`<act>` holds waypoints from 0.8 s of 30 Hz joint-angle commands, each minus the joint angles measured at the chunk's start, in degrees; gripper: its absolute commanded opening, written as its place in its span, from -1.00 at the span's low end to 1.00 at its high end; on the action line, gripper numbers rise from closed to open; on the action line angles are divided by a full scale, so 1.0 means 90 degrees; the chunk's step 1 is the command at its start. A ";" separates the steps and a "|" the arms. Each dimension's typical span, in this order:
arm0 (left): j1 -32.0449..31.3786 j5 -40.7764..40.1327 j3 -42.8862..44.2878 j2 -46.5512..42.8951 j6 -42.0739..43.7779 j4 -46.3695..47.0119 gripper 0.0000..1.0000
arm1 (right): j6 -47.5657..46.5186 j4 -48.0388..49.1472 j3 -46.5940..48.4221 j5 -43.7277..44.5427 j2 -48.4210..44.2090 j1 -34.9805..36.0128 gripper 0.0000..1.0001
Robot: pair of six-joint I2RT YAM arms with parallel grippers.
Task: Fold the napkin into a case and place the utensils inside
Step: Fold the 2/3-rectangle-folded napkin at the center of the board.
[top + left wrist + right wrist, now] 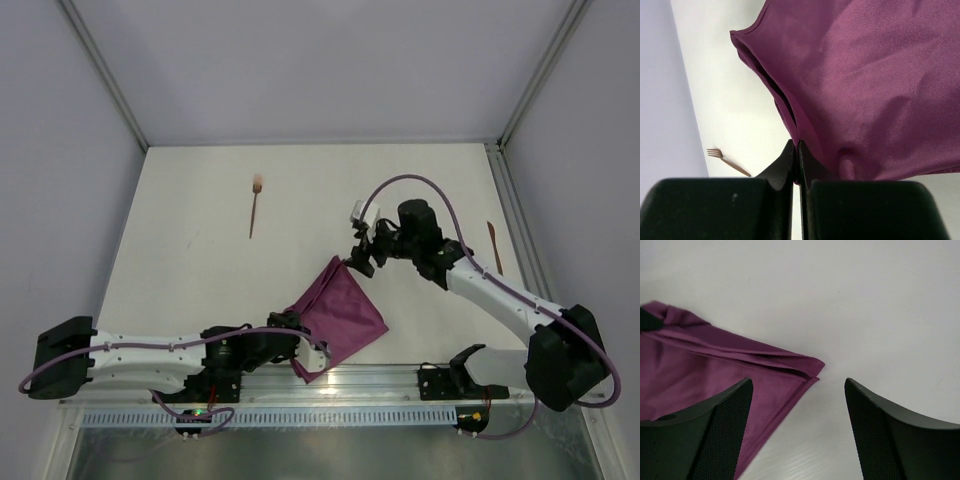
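Note:
The magenta napkin (343,312) lies folded in layers near the table's front, a broad diamond rather than a narrow case. My left gripper (308,340) is shut on its near left edge; in the left wrist view the cloth (865,90) is pinched between the closed jaws of that gripper (798,150). My right gripper (357,262) hovers open over the napkin's far corner (805,365), its mesh-faced fingers (730,415) wide apart with nothing between them. The fork (255,208) lies slightly left of centre, also visible as the fork (727,161). A second utensil (494,247) lies at the right edge.
Grey enclosure walls surround the white table (200,250). A metal rail (400,380) runs along the front edge between the arm bases.

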 commanded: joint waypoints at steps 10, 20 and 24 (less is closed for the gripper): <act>-0.0011 -0.0021 -0.0199 -0.0367 -0.0030 0.0412 -1.00 | -0.6349 -0.3601 0.2561 -0.1172 0.2466 0.0150 0.56; -0.0011 0.0018 -0.0180 -0.0425 -0.0049 0.0354 -1.00 | -0.6761 -0.4432 0.3646 -0.1103 0.4019 0.0804 0.56; -0.0011 0.0008 -0.0180 -0.0445 -0.0069 0.0344 -1.00 | -0.6829 -0.4802 0.4075 -0.1054 0.4527 0.1117 0.57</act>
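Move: The right hand, fingers wide open, hangs above the napkin's far corner, which lies about 4 cm ahead, 4 cm to the left and 15 cm below. The napkin's middle is some 11 cm back and 3 cm left of that hand; the end of its left-hand edge, pinched by the left hand, is about 12 cm back and 13 cm left. From the left hand, the far corner lies roughly 15 cm ahead, 10 cm right and 6 cm below. The right hand sinks about 11 cm and works some 6 cm to the left towards the napkin's far corner, easing forward at first and then drawing back, while its wrist swings roughly 50 degrees counter-clockwise and tips the fingers steeply downward. With its jaws still wide open it comes in low astride the left-hand folded edge, just in from the far corner, while the left hand stays put and keeps its pinch on the other end of that edge. ##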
